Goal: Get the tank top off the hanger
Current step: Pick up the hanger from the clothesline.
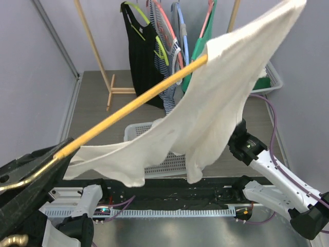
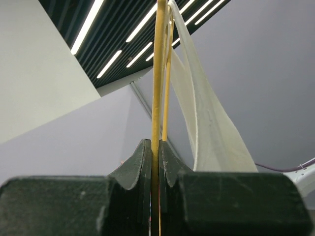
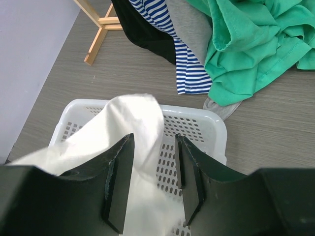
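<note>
The white tank top [image 1: 221,98] hangs over a yellow hanger [image 1: 133,105] that slants up from lower left to upper right in the top view. My left gripper [image 2: 154,142] is shut on the hanger's thin yellow bar [image 2: 158,73], and the cloth [image 2: 206,123] trails off to its right. My right gripper [image 3: 153,137] is open above a white basket [image 3: 216,124]. A hanging fold of the tank top [image 3: 133,123] passes between its jaws, close to the left finger. In the top view the cloth hides the right fingers.
A wooden rack [image 1: 95,46] at the back carries black [image 1: 141,56], striped and green [image 1: 200,36] garments on coloured hangers. The perforated white basket [image 1: 134,128] sits on the floor under the cloth. A second basket [image 1: 275,77] stands at the right. Green clothes [image 3: 251,44] hang beyond the basket.
</note>
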Robot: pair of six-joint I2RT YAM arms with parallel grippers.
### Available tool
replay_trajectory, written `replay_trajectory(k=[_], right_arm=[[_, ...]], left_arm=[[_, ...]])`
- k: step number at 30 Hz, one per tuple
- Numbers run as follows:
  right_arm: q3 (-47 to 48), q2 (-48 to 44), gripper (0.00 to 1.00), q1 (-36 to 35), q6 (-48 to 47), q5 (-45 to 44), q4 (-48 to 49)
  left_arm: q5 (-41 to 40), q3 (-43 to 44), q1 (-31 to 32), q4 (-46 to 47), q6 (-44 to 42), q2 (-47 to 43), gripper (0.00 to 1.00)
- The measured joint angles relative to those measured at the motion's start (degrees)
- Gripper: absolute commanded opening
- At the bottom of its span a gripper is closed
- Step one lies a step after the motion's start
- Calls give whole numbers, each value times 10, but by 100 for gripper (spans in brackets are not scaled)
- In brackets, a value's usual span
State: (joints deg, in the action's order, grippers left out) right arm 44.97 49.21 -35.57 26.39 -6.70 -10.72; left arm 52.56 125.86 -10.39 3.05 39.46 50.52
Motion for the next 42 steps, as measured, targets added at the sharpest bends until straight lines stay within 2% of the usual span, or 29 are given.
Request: replay_trajectory(k=[10,15,21,25,30,42], right_arm=[[-14,-20,47,0,3,2,-1],[-15,-24,47,0,3,2,-1],[-16,-23,47,0,4,2,-1],[-16,-23,47,0,4,2,-1],[-16,-21,47,0,5,2,-1],[-17,-10,46,0,5,2,-1]], left_arm=[[-2,-67,-10,17,-13,-10,0],[-19,-66,-19,14,-27,34,0],[-39,-22,-28,15,-26,111,0],[-50,-36,-29,13,-26,125,0],[-44,-86,-29,13,-36,101,0],[36,-242,-29,12,-55,-8,0]])
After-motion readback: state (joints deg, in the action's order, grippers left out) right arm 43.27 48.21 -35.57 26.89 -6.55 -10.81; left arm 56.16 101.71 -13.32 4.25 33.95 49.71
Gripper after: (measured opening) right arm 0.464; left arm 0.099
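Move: The left hand, already pinching the yellow hanger with the cream tank top on it, is high up: the middle of the empty basket lies about 24 cm ahead of it, 16 cm to its right and some 67 cm below. The black tank top on the clothesline is roughly 55 cm ahead, 8 cm to the right and 37 cm lower. From the right hand, the basket is about 8 cm back, 14 cm to the left and 21 cm below. Keeping its fingers shut on the yellow hanger, the left hand swings it forward, away from the robot and towards the hung clothes, by some 17 cm with a slight drift left, after barely a centimetre back at the start. It then sinks about 8 cm while easing a little back, the wrist tipping forward by nearly 20 degrees, so that the tank top is carried out and down over the basket. ##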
